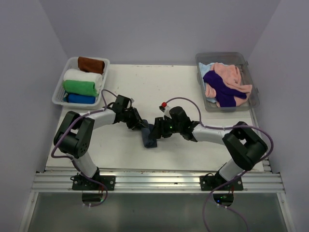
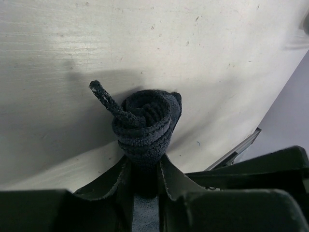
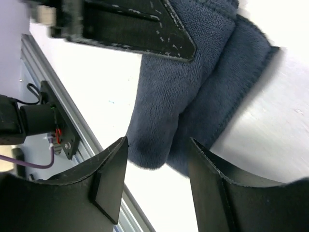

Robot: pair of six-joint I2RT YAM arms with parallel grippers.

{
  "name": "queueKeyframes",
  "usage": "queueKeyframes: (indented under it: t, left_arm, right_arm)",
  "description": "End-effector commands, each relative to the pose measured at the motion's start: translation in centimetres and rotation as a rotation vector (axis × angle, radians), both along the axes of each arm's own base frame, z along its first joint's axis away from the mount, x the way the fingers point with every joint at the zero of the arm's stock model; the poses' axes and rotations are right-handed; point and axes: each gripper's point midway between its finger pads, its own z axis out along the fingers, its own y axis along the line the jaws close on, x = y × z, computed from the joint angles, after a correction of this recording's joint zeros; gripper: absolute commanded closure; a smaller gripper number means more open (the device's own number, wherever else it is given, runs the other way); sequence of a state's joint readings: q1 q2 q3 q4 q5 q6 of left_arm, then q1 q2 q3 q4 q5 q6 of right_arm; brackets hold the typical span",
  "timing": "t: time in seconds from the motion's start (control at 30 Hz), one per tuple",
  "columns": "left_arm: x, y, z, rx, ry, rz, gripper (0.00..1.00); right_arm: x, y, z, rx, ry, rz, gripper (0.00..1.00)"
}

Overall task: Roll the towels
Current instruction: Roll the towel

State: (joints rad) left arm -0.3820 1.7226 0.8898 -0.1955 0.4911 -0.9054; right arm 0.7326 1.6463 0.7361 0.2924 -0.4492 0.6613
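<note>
A dark blue towel (image 1: 149,137) lies partly rolled in the middle of the table. My left gripper (image 1: 140,124) is shut on one end of its roll, which shows as a tight spiral (image 2: 145,123) between the fingers in the left wrist view. My right gripper (image 1: 158,129) is open and hovers over the other end of the towel (image 3: 183,96), its fingers (image 3: 111,179) apart on both sides of the rolled edge. Rolled brown, white, green and blue towels (image 1: 83,79) sit in a white basket (image 1: 61,87) at the back left.
A clear bin (image 1: 252,82) at the back right holds loose pink, purple and light blue towels (image 1: 226,84). The metal rail (image 1: 154,181) runs along the table's near edge. The two arms meet close together at the table's middle.
</note>
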Motion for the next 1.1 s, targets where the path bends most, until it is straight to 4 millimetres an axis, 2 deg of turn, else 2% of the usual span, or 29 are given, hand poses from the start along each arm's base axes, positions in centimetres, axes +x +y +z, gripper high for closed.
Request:
queueKeyframes:
  t: [0.0,0.07,0.17,0.2,0.3,0.37,0.7,0.77,0.8,0.9,1.07]
  left_arm:
    - [0.2,-0.5,0.5,-0.021,-0.019,-0.01,0.81]
    - [0.1,-0.4,0.5,-0.021,-0.019,-0.01,0.82]
    - [0.0,-0.3,0.1,-0.014,-0.012,-0.01,0.83]
    - [-0.1,-0.3,0.2,-0.014,-0.011,-0.009,0.83]
    - [-0.1,-0.3,0.1,-0.012,-0.01,-0.008,0.83]
    - [-0.1,-0.2,0.2,-0.008,-0.013,-0.008,0.83]
    - [-0.2,0.0,0.0,0.003,-0.008,-0.005,0.85]
    - [-0.3,-0.1,0.1,-0.002,-0.008,-0.014,0.87]
    - [-0.3,-0.1,0.1,-0.003,-0.01,-0.018,0.89]
    - [-0.7,0.1,-0.3,0.016,0.008,-0.04,0.92]
    - [-1.3,0.0,0.0,0.005,-0.002,-0.084,0.94]
  right_arm:
    - [1.3,-1.8,3.0,-0.069,-0.126,-0.04,0.44]
    - [1.2,-2.5,3.3,-0.078,-0.139,-0.06,0.45]
    - [1.3,-3.2,2.6,-0.113,-0.125,-0.087,0.51]
    - [1.3,-3.3,1.9,-0.13,-0.107,-0.089,0.58]
    - [1.3,-3.0,0.9,-0.147,-0.078,-0.085,0.65]
    - [1.4,-2.5,0.7,-0.143,-0.061,-0.065,0.65]
    - [0.9,-1.5,-3.0,-0.19,0.019,-0.005,0.65]
    - [1.1,-1.7,-3.4,-0.211,0.022,-0.014,0.72]
    - [1.1,-1.9,-3.6,-0.224,0.022,-0.012,0.84]
    - [1.8,-2.5,-3.8,-0.269,0.009,-0.03,1.0]
    - [3.4,-3.8,-3.6,-0.324,-0.021,-0.06,1.0]
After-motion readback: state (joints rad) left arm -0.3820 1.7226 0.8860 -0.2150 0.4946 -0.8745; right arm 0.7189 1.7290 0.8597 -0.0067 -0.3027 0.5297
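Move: My open right fingers hover over the blue-grey towel's right side. The middle of its loose flat strip is about 5 cm below them, 2 cm ahead and 1 cm left. The rolled part lies about 2 cm ahead and 5 cm left of them. My left hand already pinches the far end; from it, that strip's middle is some 4 cm back, 7 cm right and 3 cm down. I lift my right hand clear by about 3 cm while easing it to the right, then sink some 7 cm beside the loose strip, fingers tipping about 15 degrees steeper and narrowing. Down by the table I shut them fully at the strip's right edge and edge slightly forward and right. My left hand stays put, keeping its pinch on the rolled end. ##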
